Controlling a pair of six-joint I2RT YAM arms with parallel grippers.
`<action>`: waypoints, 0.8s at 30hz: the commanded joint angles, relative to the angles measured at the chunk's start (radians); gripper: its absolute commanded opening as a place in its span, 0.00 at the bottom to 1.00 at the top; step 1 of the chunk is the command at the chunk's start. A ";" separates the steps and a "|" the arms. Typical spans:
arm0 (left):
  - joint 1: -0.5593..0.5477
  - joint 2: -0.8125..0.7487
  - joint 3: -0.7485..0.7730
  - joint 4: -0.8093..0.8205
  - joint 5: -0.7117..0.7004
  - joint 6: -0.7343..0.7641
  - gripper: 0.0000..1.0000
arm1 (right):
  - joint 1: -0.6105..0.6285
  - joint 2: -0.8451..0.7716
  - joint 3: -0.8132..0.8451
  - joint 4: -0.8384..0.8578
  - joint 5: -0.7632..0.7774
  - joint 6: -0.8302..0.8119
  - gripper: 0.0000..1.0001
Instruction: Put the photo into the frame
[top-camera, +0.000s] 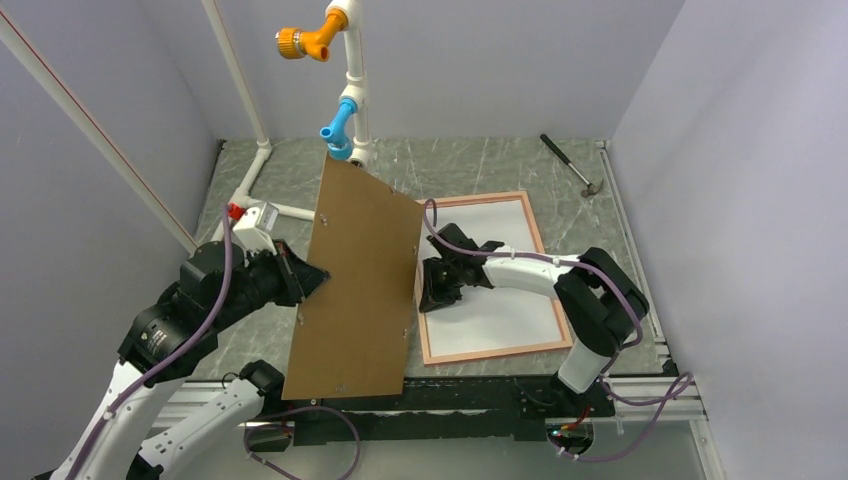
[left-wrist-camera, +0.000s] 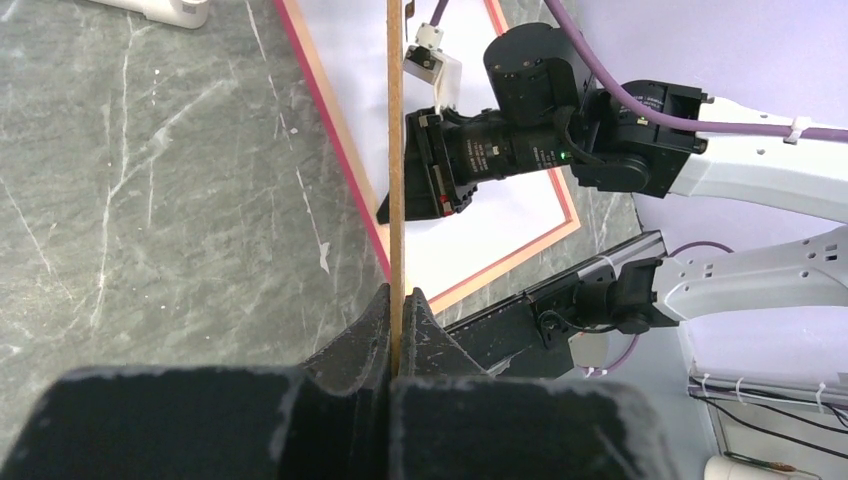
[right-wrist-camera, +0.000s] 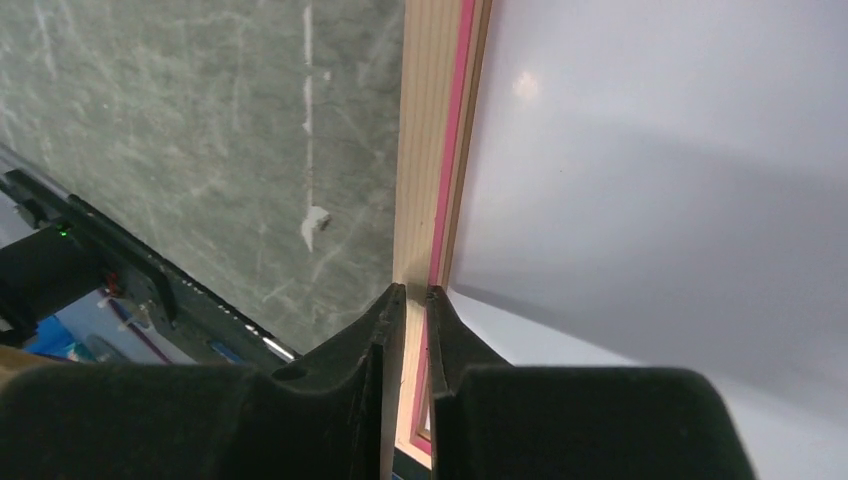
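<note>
The frame (top-camera: 540, 238) lies flat on the marble table right of centre, its pale back up and a pink strip along its inner edge (right-wrist-camera: 452, 120). A plain white sheet (top-camera: 500, 300), by its look the photo's back, fills it. My right gripper (top-camera: 428, 290) is nearly shut just above the frame's left rail, not gripping it. My left gripper (top-camera: 310, 280) is shut on the brown hardboard panel (top-camera: 360, 280), which it holds upright on edge just left of the frame. In the left wrist view the panel's thin edge (left-wrist-camera: 395, 150) runs up from my jaws (left-wrist-camera: 398, 300).
A white pipe stand (top-camera: 352, 90) with orange and blue fittings rises at the back centre. A hammer (top-camera: 570, 165) lies at the back right. Grey walls close in on both sides. A black rail (top-camera: 450, 395) runs along the table's near edge.
</note>
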 joint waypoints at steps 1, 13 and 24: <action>0.005 -0.022 0.007 0.088 0.009 -0.032 0.00 | 0.022 0.017 -0.003 0.104 -0.044 0.089 0.15; 0.005 -0.069 0.006 0.039 -0.014 -0.043 0.00 | 0.036 0.012 -0.019 0.317 -0.171 0.194 0.20; 0.004 -0.104 -0.019 0.028 -0.013 -0.049 0.00 | -0.049 -0.090 -0.004 0.079 -0.055 0.037 0.44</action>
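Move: The picture frame's left side lies right at the right hand's fingertips, its middle some 3 cm farther out and 2 cm below; the frame's middle is about 14 cm to the right and 5 cm ahead. The backing board's free right edge hangs some 2 cm to the right hand's left, level with it and about 6 cm higher. From the left hand, which grips the board, the frame's middle lies roughly 29 cm right, 10 cm ahead and 30 cm down. The frame's left side is drawn a little farther left by the right fingers, still at that bar; the right hand then lifts off, about 5 cm left and 2.5 cm up in all, towards the hanging board edge, its left side tipping up by some 14 degrees, and eases 1 cm back right as the fingers open. The left hand keeps its grip on the board and draws it about 2 cm back and left. ##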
